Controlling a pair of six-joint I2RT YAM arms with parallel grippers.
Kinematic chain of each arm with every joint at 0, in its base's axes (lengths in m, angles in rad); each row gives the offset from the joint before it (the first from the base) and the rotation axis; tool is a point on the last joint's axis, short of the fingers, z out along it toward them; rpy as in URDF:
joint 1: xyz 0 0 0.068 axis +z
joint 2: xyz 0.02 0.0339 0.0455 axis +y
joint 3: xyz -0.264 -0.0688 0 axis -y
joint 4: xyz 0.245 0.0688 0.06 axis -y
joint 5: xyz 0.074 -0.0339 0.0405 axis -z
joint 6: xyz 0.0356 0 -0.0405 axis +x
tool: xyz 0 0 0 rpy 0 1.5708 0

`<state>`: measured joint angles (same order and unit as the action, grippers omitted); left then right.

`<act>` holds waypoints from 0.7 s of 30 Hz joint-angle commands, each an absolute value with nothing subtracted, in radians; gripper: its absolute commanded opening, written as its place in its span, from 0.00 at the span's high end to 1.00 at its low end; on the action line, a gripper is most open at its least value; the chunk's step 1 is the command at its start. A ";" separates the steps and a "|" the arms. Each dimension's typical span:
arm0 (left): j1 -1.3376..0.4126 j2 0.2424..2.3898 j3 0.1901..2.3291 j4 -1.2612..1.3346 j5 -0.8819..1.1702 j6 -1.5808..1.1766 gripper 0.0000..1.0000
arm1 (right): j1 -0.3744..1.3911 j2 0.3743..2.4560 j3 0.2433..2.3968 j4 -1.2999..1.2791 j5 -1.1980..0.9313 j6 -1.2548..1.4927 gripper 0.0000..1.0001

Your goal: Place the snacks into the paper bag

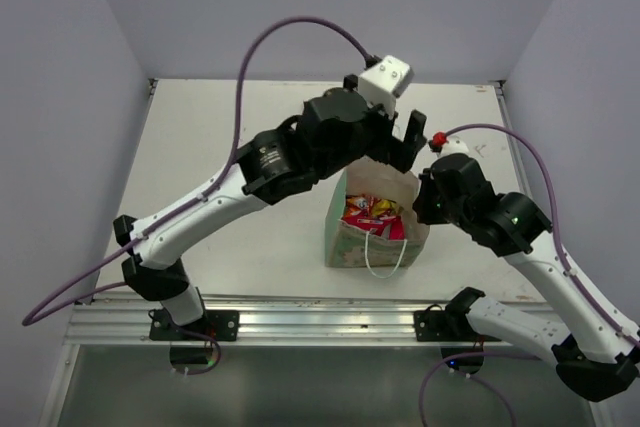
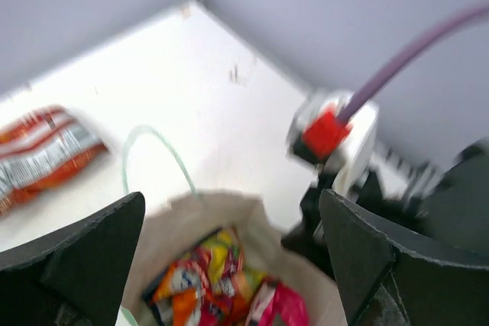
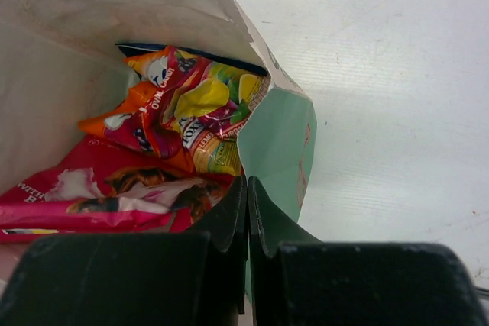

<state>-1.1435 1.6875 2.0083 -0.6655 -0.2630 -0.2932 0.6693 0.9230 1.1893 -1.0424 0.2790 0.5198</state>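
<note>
The pale-green paper bag [image 1: 352,237] stands upright at the table's middle, with its white cord handle [image 1: 385,252] hanging in front. In the right wrist view it holds the orange-yellow candy packet [image 3: 191,104], the pink packet [image 3: 99,196] and an edge of the blue packet [image 3: 191,55]. My right gripper [image 3: 247,196] is shut on the bag's right wall [image 3: 286,150]. My left gripper [image 2: 229,265] is open wide and empty above the bag's mouth [image 2: 229,211]. The red-white-brown packet [image 2: 46,154] lies on the table beyond the bag; my left arm hides it in the top view.
My left gripper [image 1: 405,147] and my right gripper [image 1: 425,197] crowd the bag's far and right sides. The right wrist's red-capped camera housing [image 2: 328,131] is close beside my left fingers. Grey walls enclose the white table [image 1: 220,147]. A metal rail [image 1: 300,322] runs along the near edge.
</note>
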 commanded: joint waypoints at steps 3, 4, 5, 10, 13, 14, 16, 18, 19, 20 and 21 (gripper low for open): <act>-1.147 1.632 2.160 -0.509 -0.625 -0.181 0.00 | 0.672 0.937 1.203 -1.069 0.307 0.509 1.00; -1.114 1.608 2.131 -0.479 -0.632 -0.181 0.00 | 0.672 0.937 1.206 -1.069 0.307 0.508 1.00; -1.068 1.599 2.068 -0.476 -0.611 -0.192 0.00 | 0.670 0.937 1.209 -1.068 0.308 0.509 1.00; -0.622 1.812 2.020 -0.572 -0.324 -0.294 0.00 | 0.672 0.930 1.206 -1.063 0.321 0.520 1.00; -0.505 2.038 2.137 -0.630 -0.223 -0.313 0.00 | 0.672 0.940 1.209 -1.072 0.322 0.523 1.00; -0.482 2.087 2.185 -0.634 -0.192 -0.325 0.00 | 0.670 0.943 1.210 -1.074 0.325 0.523 1.00; -0.428 2.196 2.215 -0.609 -0.089 -0.374 0.00 | 0.670 0.951 1.213 -1.077 0.330 0.525 1.00; -0.390 2.236 2.200 -0.560 -0.019 -0.408 0.00 | 0.670 0.957 1.216 -1.078 0.334 0.528 1.00; -0.382 2.265 2.194 -0.514 -0.006 -0.413 0.00 | 0.670 0.965 1.216 -1.080 0.336 0.531 1.00; -0.376 2.281 2.191 -0.500 -0.005 -0.420 0.00 | 0.670 0.969 1.215 -1.078 0.339 0.532 1.00; -0.368 2.296 2.194 -0.486 0.023 -0.423 0.00 | 0.672 0.974 1.215 -1.078 0.337 0.532 1.00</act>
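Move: The red Doritos pack lies on the table about 37 cm ahead of the left hand, some 11 cm to its left and 36 cm below. The paper bag, with the other snacks inside, has its middle about 3 cm back from that hand, 5 cm to its left and 27 cm down. From the right hand the Doritos pack lies roughly 40 cm ahead, 8 cm left and 22 cm below. Left hand, still open, lifts briefly, swings about 35 cm forward and 20 cm left, then drops towards the Doritos. ##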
